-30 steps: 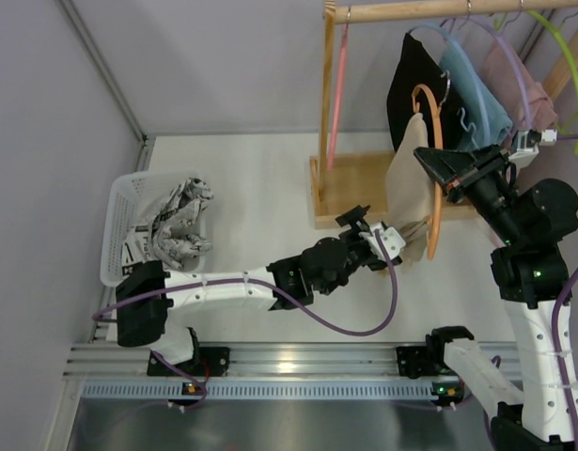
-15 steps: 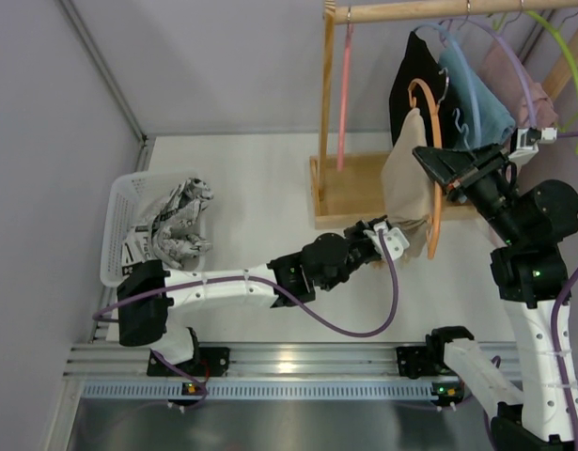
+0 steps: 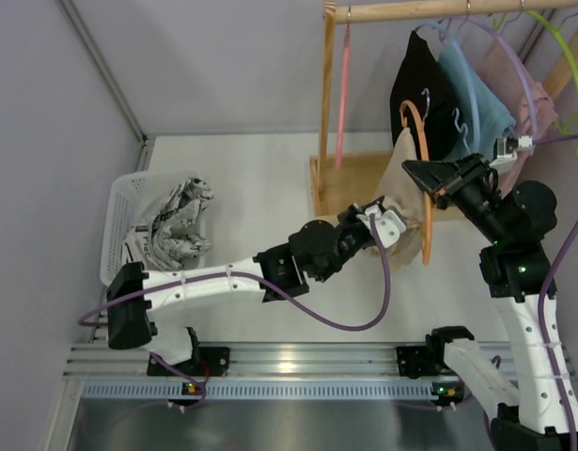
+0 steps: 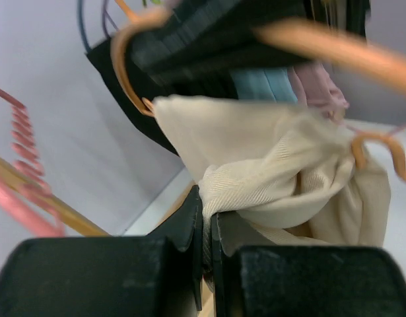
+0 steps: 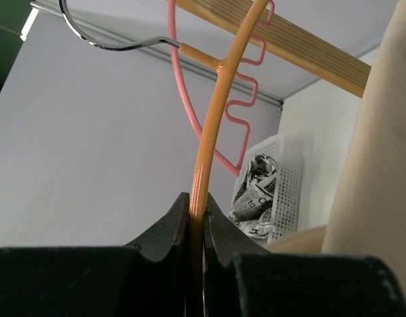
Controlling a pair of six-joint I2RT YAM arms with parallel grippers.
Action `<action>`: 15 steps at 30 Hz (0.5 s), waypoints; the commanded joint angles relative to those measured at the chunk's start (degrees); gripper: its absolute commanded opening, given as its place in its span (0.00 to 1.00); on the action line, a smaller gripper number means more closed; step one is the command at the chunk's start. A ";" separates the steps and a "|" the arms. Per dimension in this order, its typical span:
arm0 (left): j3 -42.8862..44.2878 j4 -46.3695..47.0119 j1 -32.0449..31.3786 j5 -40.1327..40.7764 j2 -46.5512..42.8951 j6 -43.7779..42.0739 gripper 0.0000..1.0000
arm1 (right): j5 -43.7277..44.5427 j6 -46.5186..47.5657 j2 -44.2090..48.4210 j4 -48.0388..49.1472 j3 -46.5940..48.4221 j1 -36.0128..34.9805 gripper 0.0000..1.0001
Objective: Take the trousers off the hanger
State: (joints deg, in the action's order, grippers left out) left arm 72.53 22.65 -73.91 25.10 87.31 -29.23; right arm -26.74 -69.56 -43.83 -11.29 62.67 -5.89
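Note:
Beige trousers [image 3: 401, 178] hang folded over an orange hanger [image 3: 426, 235], in front of the wooden rack. My left gripper [image 3: 381, 218] is shut on a fold of the trousers' lower fabric. In the left wrist view the cloth [image 4: 275, 165] is pinched between the closed jaws of the left gripper [image 4: 208, 218], with the orange hanger [image 4: 321, 43] blurred above. My right gripper [image 3: 428, 186] is shut on the hanger's side. The right wrist view shows the orange rod [image 5: 219, 112] clamped in the right gripper [image 5: 197, 205], and trousers cloth [image 5: 374, 165] at the right edge.
The wooden rack [image 3: 326, 113] carries a bare pink hanger [image 3: 342, 85] and hangers with black [image 3: 415, 66], blue [image 3: 476, 94] and pink [image 3: 514, 85] garments. A white basket [image 3: 124, 225] with a patterned cloth [image 3: 176, 225] stands at the left by the wall.
My left gripper has gone from open to shut on the trousers' fabric and shifted up. The right arm with the hanger has moved a little to the left.

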 commanded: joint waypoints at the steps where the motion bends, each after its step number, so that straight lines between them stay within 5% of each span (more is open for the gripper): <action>1: 6.83 0.55 0.08 1.00 -5.92 -1.79 0.00 | -0.42 2.85 1.47 6.46 -0.79 -0.09 0.00; 15: 18.07 0.28 0.08 2.41 -7.24 -8.38 0.00 | -0.24 7.15 2.17 3.91 -10.20 -0.09 0.00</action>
State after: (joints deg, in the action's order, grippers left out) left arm 84.42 17.82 -73.91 26.50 81.43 -35.62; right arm -27.53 -65.80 -42.76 -11.18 53.41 -5.89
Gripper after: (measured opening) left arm 0.054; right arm 0.084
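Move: Low beside the orange hanger, the left hand already pinches the beige trousers; the hanger's middle is about 3 cm ahead of that hand, 5 cm to its right and 7 cm above. From there, the black trousers are roughly 17 cm ahead and 6 cm right, the pink hanger 17 cm ahead and 7 cm left, both some 5 cm higher. The right hand holds the orange hanger's arm; the hanger's middle is level with it, straight below by some 2 cm. Drawing the beige trousers upward, the left hand keeps its pinch and rises about 12 cm past the orange hanger, drifting some 5 cm left, fingers tipping up a little. Against it, the right hand keeps its grip on the hanger and sinks about 7 cm, easing slightly forward, its fingers tipping a little down. ##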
